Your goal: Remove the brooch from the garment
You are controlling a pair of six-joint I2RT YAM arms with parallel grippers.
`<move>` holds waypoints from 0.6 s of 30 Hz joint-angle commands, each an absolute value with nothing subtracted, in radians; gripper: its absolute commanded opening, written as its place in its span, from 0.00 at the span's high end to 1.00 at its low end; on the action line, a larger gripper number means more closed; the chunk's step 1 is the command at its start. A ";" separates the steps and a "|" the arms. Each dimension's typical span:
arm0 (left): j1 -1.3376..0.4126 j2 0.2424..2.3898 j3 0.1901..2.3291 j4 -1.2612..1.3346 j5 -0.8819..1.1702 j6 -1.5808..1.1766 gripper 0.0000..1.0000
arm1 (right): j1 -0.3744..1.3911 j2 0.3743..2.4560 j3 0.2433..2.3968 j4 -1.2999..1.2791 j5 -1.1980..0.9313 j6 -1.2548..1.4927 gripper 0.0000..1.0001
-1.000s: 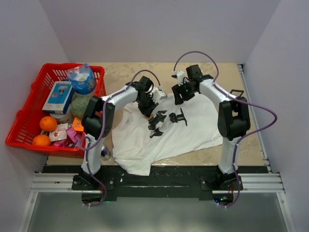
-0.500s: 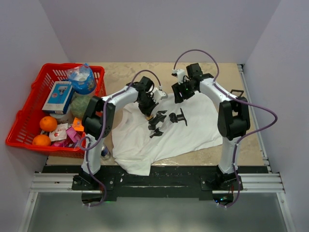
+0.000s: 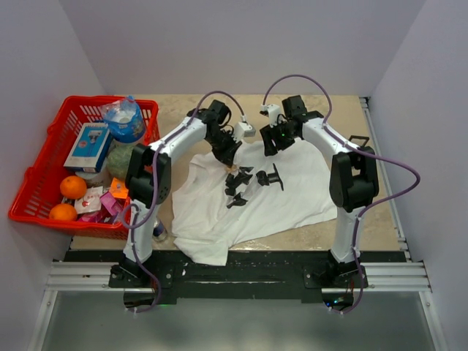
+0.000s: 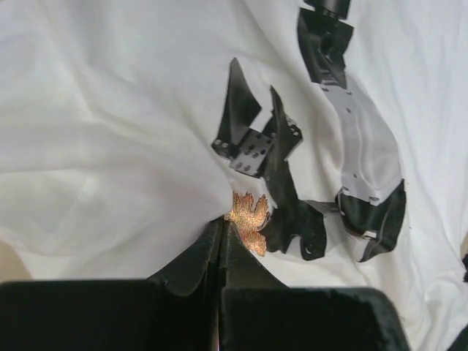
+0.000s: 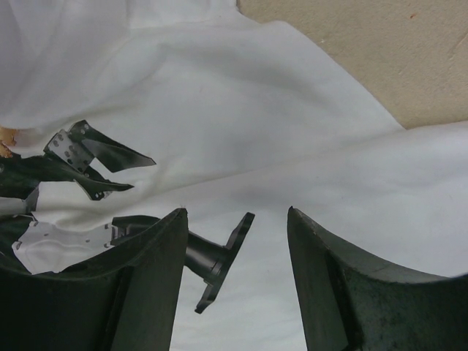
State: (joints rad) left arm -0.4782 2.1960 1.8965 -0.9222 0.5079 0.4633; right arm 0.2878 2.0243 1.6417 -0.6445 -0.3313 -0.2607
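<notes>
The garment, a white T-shirt [image 3: 285, 197] with a black print [image 3: 238, 186], lies crumpled on the table. The brooch [image 4: 247, 216] is a tiny tan-orange leaf shape beside the print. My left gripper [image 4: 221, 221] is shut with its tips at the brooch's left edge, and the cloth [image 4: 110, 110] tents up toward them. From above, the left gripper [image 3: 225, 152] is at the shirt's far left part. My right gripper [image 3: 272, 142] is open and empty above the shirt's far edge. In the right wrist view its jaws [image 5: 235, 210] straddle white cloth [image 5: 256, 110] and a black printed shape [image 5: 216, 256].
A red basket [image 3: 31, 183] at the left holds two oranges [image 3: 73, 186], a blue bottle [image 3: 124, 121], a box [image 3: 88, 146] and packets. Bare beige table [image 3: 183, 110] lies beyond the shirt. A small black item [image 3: 358, 140] sits at the right edge.
My left gripper has moved toward the far side of the table, pulling the shirt's upper left cloth with it. The right arm has barely moved.
</notes>
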 commanded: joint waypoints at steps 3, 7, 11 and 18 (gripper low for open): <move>-0.505 2.177 1.810 -0.960 0.588 0.449 1.00 | 0.298 2.022 1.681 -0.653 -0.359 -0.244 0.40; -0.508 2.157 1.747 -0.943 0.552 0.451 1.00 | 0.324 2.034 1.698 -0.653 -0.394 -0.236 0.40; -0.505 2.111 1.698 -0.887 0.535 0.428 0.76 | 0.351 2.071 1.716 -0.631 -0.429 -0.197 0.40; -0.466 1.912 1.637 -0.752 0.515 0.347 0.64 | 0.403 2.092 1.738 -0.549 -0.508 -0.224 0.39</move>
State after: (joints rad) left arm -0.4927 2.0872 1.6428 -0.8555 0.5236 0.4061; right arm 0.3710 2.1120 1.7111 -0.6197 -0.4274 -0.2062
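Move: The shut left fingers still hold the lifted garment at the brooch's edge; the brooch's middle lies about 2 cm back, 1 cm to the right and 2 cm lower. The black print beside it is some 4 cm back and 4 cm right, about 4 cm down. From the open right hand the brooch lies roughly 12 cm left, 5 cm back and 4 cm below, and the T-shaped print about 5 cm back, 7 cm below and level sideways. The left fingers keep their pinch on the cloth by the brooch while carrying it back and down, about 5 cm each way; then they open about a third and lift off some 2 cm. Meanwhile the right hand, fingers still open, sets off left above the garment towards the brooch, about 6 cm, dipping slightly at the end. ##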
